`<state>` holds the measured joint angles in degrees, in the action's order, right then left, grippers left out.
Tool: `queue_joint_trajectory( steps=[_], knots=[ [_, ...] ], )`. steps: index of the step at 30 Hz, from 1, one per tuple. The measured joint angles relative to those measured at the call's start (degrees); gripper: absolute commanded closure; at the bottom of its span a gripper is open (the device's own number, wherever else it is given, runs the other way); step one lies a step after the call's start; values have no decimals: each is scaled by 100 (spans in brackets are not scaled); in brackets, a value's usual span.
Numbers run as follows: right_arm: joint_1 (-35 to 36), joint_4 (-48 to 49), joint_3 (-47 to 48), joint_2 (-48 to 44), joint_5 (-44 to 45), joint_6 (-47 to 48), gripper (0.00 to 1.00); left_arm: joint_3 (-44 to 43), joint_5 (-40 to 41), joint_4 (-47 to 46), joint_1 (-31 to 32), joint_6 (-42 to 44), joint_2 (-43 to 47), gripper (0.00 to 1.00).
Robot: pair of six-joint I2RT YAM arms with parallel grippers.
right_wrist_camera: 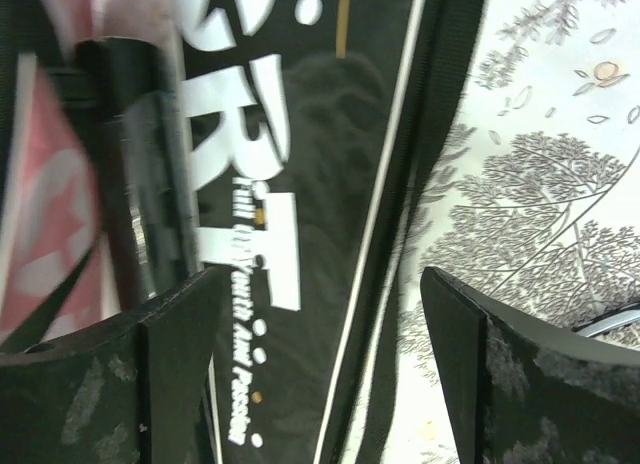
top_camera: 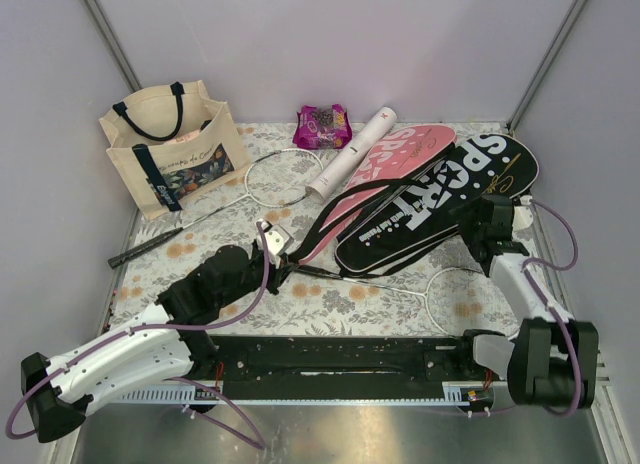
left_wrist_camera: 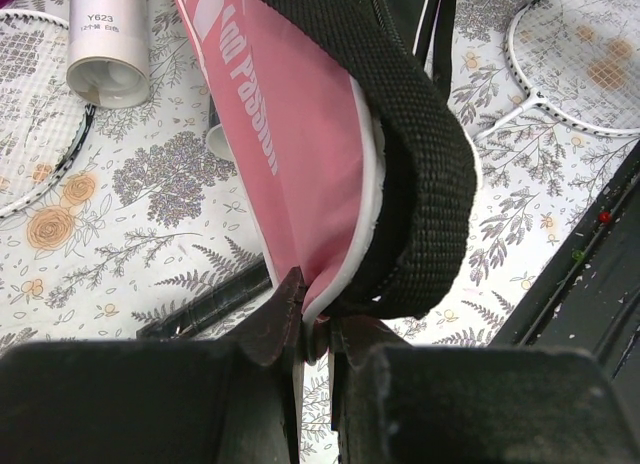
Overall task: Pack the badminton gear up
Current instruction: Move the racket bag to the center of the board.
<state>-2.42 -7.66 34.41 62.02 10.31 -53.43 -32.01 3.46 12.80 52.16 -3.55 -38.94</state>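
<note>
My left gripper (left_wrist_camera: pixel 318 329) is shut on the white-trimmed edge at the narrow end of the pink SPORT cover (left_wrist_camera: pixel 280 134) (top_camera: pixel 385 169), with the cover's black strap (left_wrist_camera: pixel 420 154) looped beside it. Partly on top of the pink cover lies the black SPORT cover (top_camera: pixel 440 199) (right_wrist_camera: pixel 330 184). My right gripper (right_wrist_camera: pixel 320 324) (top_camera: pixel 480 219) hovers open over it, nothing between its fingers. One racket (top_camera: pixel 285 177) lies by the tote. A second racket's head (top_camera: pixel 455 299) (left_wrist_camera: pixel 580 64) rests near my right arm. A white tube (top_camera: pixel 352 151) (left_wrist_camera: pixel 108 44) lies beside the pink cover.
A cream tote with navy handles (top_camera: pixel 165 149) stands at the back left. A purple snack packet (top_camera: pixel 322 126) lies at the back wall. A dark glossy cylinder (right_wrist_camera: pixel 140 164) shows blurred left of the black cover. The black rail (top_camera: pixel 340 354) runs along the near edge.
</note>
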Motion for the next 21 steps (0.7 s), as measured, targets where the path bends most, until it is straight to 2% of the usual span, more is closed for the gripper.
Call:
queue_joint_trajectory(
  steps=[10, 13, 15, 17, 21],
  knots=[
    [-385, 697, 192, 2090, -772, -52, 11, -98, 0, 63, 0, -210, -17, 100],
    [-417, 1016, 498, 2575, -949, -118, 17, -101, 0, 66, 0, -236, -17, 100],
    [-435, 1220, 614, 2800, -1043, -170, 30, -103, 2, 70, 0, -238, -17, 100],
    [-444, 1327, 651, 2933, -1097, -199, 57, -109, 2, 83, 0, -240, -17, 100],
    [-479, 1414, 649, 3185, -1196, -280, 89, -146, 7, 98, 0, -240, -17, 100]
  ],
)
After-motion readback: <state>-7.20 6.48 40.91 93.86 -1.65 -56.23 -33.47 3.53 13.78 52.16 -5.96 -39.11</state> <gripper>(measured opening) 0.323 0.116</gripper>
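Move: The near edge of the black racket bag, with its strap, lies about 6 cm ahead of the right hand and 10 cm below it; the bag's middle is some 13 cm ahead, 4 cm left. At the same depth, the pink racket bag's middle is roughly 17 cm ahead and 20 cm left, and the white racket head some 14 cm back and 4 cm right. From the left hand the black bag's middle lies about 26 cm ahead, 43 cm right and 15 cm lower. The right hand, fingers wide open, drops fast towards the near edge of the black racket bag, then slides forward about 5 cm and sinks the last bit, some 10 cm down in all, its wrist tipping and rolling by 10 degrees or so each. Late on, the fingers close most of the way around the bag's piped edge and the strap lying along it, while the left hand stays put and keeps its grip on the end of the pink racket bag. ##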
